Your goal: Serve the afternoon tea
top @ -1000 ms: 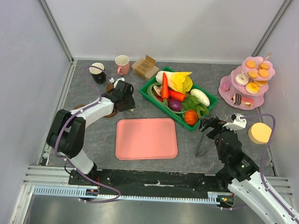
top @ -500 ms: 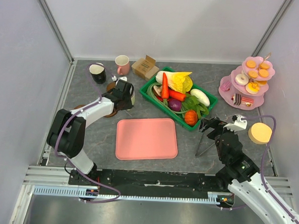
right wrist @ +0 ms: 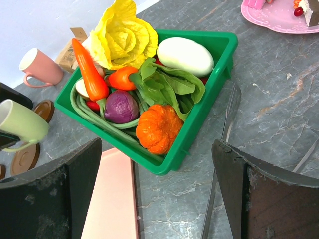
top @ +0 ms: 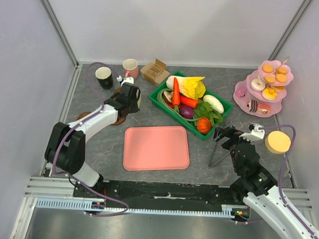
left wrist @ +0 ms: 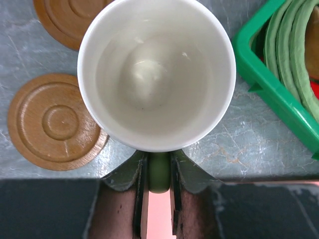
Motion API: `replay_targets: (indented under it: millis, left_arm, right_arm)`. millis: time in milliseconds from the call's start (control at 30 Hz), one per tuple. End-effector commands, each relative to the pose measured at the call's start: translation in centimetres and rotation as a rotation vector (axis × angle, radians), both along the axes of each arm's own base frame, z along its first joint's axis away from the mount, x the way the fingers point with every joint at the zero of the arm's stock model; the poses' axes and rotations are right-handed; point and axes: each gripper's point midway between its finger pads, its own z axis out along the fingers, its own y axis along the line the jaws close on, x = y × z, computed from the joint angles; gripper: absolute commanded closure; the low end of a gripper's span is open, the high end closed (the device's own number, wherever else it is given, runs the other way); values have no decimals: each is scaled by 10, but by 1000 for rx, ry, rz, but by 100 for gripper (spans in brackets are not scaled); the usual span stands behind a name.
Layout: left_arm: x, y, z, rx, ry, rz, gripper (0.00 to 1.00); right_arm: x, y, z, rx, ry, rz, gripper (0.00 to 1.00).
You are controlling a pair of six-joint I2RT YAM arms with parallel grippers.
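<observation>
My left gripper point(top: 129, 98) is shut on the handle of the pale-green mug point(left wrist: 157, 74), whose white inside faces the left wrist camera. The mug point(right wrist: 25, 123) sits left of the green basket, above two brown coasters point(left wrist: 57, 122) point(left wrist: 75, 15). A black mug point(top: 104, 77) and a pink mug point(top: 131, 69) stand at the back left. Donuts, orange biscuits and cake slices sit on the pink tiered stand point(top: 263, 105) at the back right. My right gripper point(top: 222, 134) point(right wrist: 157, 147) hangs open near the basket's front corner, holding nothing.
A pink tray point(top: 155, 147) lies in the middle front. The green basket point(top: 223, 109) holds toy vegetables. A small cardboard box point(top: 154, 71) stands behind it. Metal tongs point(top: 219, 152) lie by my right gripper, and a round yellow disc point(top: 277, 141) lies at the far right.
My left gripper has closed on the pale-green mug's handle and shifted slightly toward the back with it. The right arm has stayed in place.
</observation>
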Motion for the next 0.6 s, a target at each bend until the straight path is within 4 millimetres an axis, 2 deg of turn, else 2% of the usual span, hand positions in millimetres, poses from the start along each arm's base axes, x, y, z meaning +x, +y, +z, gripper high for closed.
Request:
replay_targets:
  millis: [0, 200, 333, 467, 567]
  left_arm:
    - [40, 14, 78, 2, -266, 59, 98]
    - [66, 31, 95, -24, -324, 56, 98]
    - [85, 48, 99, -41, -335, 83, 98]
    - [101, 64, 91, -3, -324, 85, 98]
    - [109, 67, 82, 18, -312, 60, 98]
  right_arm:
    - [1, -2, 3, 15, -14, -13, 2]
    - [0, -2, 4, 19, -15, -11, 2]
    - [0, -2, 2, 20, -12, -10, 2]
    - [0, -3, 2, 20, -10, -16, 2]
    - [0, -4, 3, 21, -12, -24, 2]
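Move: The left gripper already holds the green mug by its handle, clear of the table. The far coaster lies about 12 cm ahead, 7 cm left and 8 cm below. The near coaster is some 9 cm left and 2 cm ahead; the black mug stands about 16 cm ahead and 14 cm left, the pink mug some 21 cm ahead and 2 cm left. From the right gripper, the far coaster is roughly 18 cm ahead and 49 cm left. Bring the left gripper forward and left in one diagonal sweep, some 10 cm across the table, carrying the green mug by its pinched handle towards the far coaster. Raise it about 5 cm on the way and level off at the end, letting the fingers tip up some 10 degrees and turn slightly counter-clockwise. ##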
